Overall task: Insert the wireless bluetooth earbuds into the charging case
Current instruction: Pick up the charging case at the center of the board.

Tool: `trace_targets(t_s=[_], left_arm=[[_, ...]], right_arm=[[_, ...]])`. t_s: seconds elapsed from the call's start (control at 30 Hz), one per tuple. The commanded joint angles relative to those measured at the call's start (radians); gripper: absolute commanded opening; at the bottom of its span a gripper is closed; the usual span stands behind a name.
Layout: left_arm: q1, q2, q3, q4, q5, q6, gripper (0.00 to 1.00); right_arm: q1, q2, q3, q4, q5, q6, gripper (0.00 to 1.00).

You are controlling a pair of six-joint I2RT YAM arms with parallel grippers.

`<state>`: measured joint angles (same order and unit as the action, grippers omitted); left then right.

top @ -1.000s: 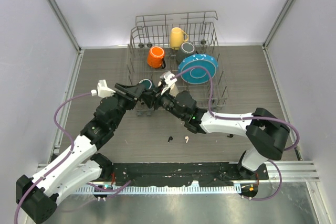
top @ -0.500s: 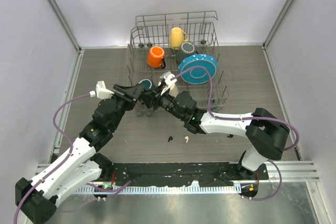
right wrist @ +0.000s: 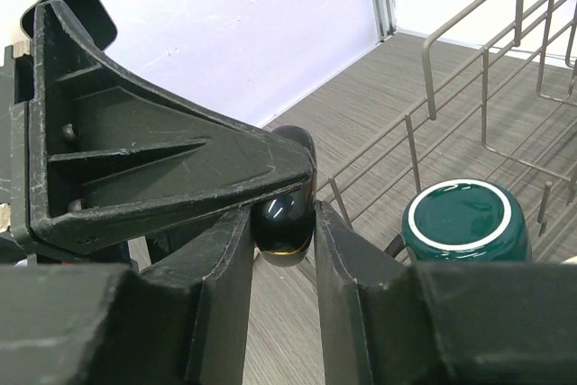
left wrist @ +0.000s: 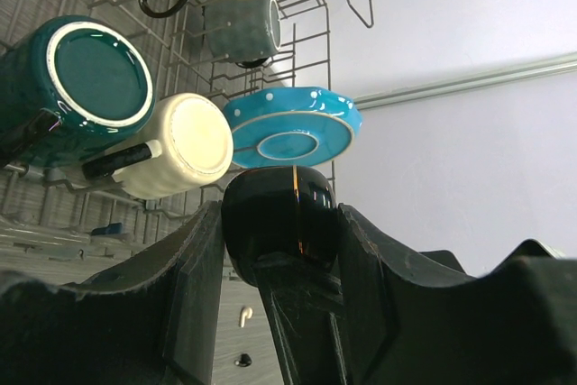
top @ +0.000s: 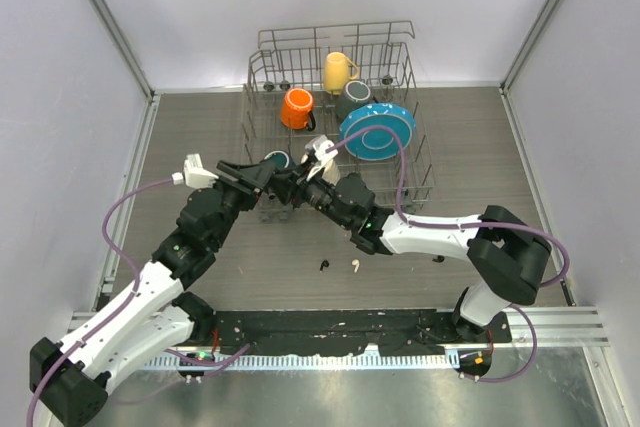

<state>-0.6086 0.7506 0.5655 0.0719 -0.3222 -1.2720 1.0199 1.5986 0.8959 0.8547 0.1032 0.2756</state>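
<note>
The charging case [left wrist: 279, 214] is a glossy black rounded shell, held in mid-air in front of the dish rack. My left gripper [left wrist: 279, 223] is shut on it, one finger on each side. My right gripper [right wrist: 281, 223] comes from the opposite side, and its fingers press the same case [right wrist: 284, 214] between them. In the top view both grippers meet at the case [top: 291, 190]. On the table below lie a black earbud [top: 322, 266] and a white earbud [top: 354, 267]; another small dark earbud [top: 437, 259] lies further right. The left wrist view shows the white earbud [left wrist: 244, 315] and the black one [left wrist: 242, 360].
A wire dish rack [top: 410, 77] stands just behind the grippers. It holds an orange mug [top: 297, 107], a yellow mug [top: 338, 71], a grey mug [top: 353, 97], a teal mug [right wrist: 464, 218], a cream mug [left wrist: 185, 143] and a blue plate [top: 377, 130].
The right gripper's fingers have drawn in onto the case. Both arms have stayed almost in place, and the earbuds on the table have not moved.
</note>
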Motion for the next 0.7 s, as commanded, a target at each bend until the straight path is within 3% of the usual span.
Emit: trace_targets(t_s=[0.0,0.1,0.13,0.2,0.23,0.33,0.47,0.57,0.67], left_arm=[[-0.005,-0.016,-0.015,0.088,0.005,0.016,0.06],[-0.005,-0.031,-0.032,0.103,0.000,0.028,0.29],[-0.005,-0.036,-0.036,0.108,0.000,0.037,0.49],[-0.005,-0.040,-0.041,0.114,-0.002,0.055,0.64],[-0.005,-0.048,-0.041,0.121,0.002,0.092,0.78],[-0.005,-0.057,-0.001,0.112,0.025,0.237,0.98],[-0.005,-0.074,0.050,0.014,0.023,0.394,1.00],[-0.005,-0.115,0.019,0.090,0.080,0.495,1.00],[-0.005,-0.145,-0.033,0.187,0.175,0.600,1.00]], right_arm=[[0.005,-0.014,0.028,0.058,-0.002,0.013,0.09],[0.005,-0.040,0.032,0.029,-0.007,0.016,0.03],[0.005,-0.046,0.038,0.000,-0.005,0.017,0.01],[-0.001,-0.063,0.047,-0.035,-0.007,0.023,0.01],[-0.004,-0.078,0.051,-0.066,-0.013,0.027,0.01],[-0.035,-0.110,0.048,-0.124,-0.034,0.060,0.01],[-0.118,-0.167,0.003,-0.140,-0.205,0.190,0.01],[-0.207,-0.216,-0.040,-0.141,-0.304,0.286,0.01],[-0.302,-0.265,-0.058,-0.141,-0.549,0.384,0.01]])
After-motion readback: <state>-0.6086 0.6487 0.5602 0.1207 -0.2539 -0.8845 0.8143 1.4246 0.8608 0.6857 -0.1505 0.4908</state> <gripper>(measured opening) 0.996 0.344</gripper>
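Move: The charging case is in mid-air, pinched by both hands, its middle within about a centimetre of each hand point. It lies barely ahead of the left hand, and about 1 cm ahead and 1 cm left of the right. From the right hand, the green mug in the rack stands some 10 cm ahead, level sideways and about 20 cm below; the cream mug is beside it, roughly 9 cm to its right. After both hands sink just under a centimetre, the left fingers spread from half to fully open and let go of the charging case, and that hand rises about 3 cm, draws slightly back and tilts up and rolls some 20 degrees. The right hand keeps its pinch and swings the case about 5 cm to the right, rising a little, away from the left gripper. ##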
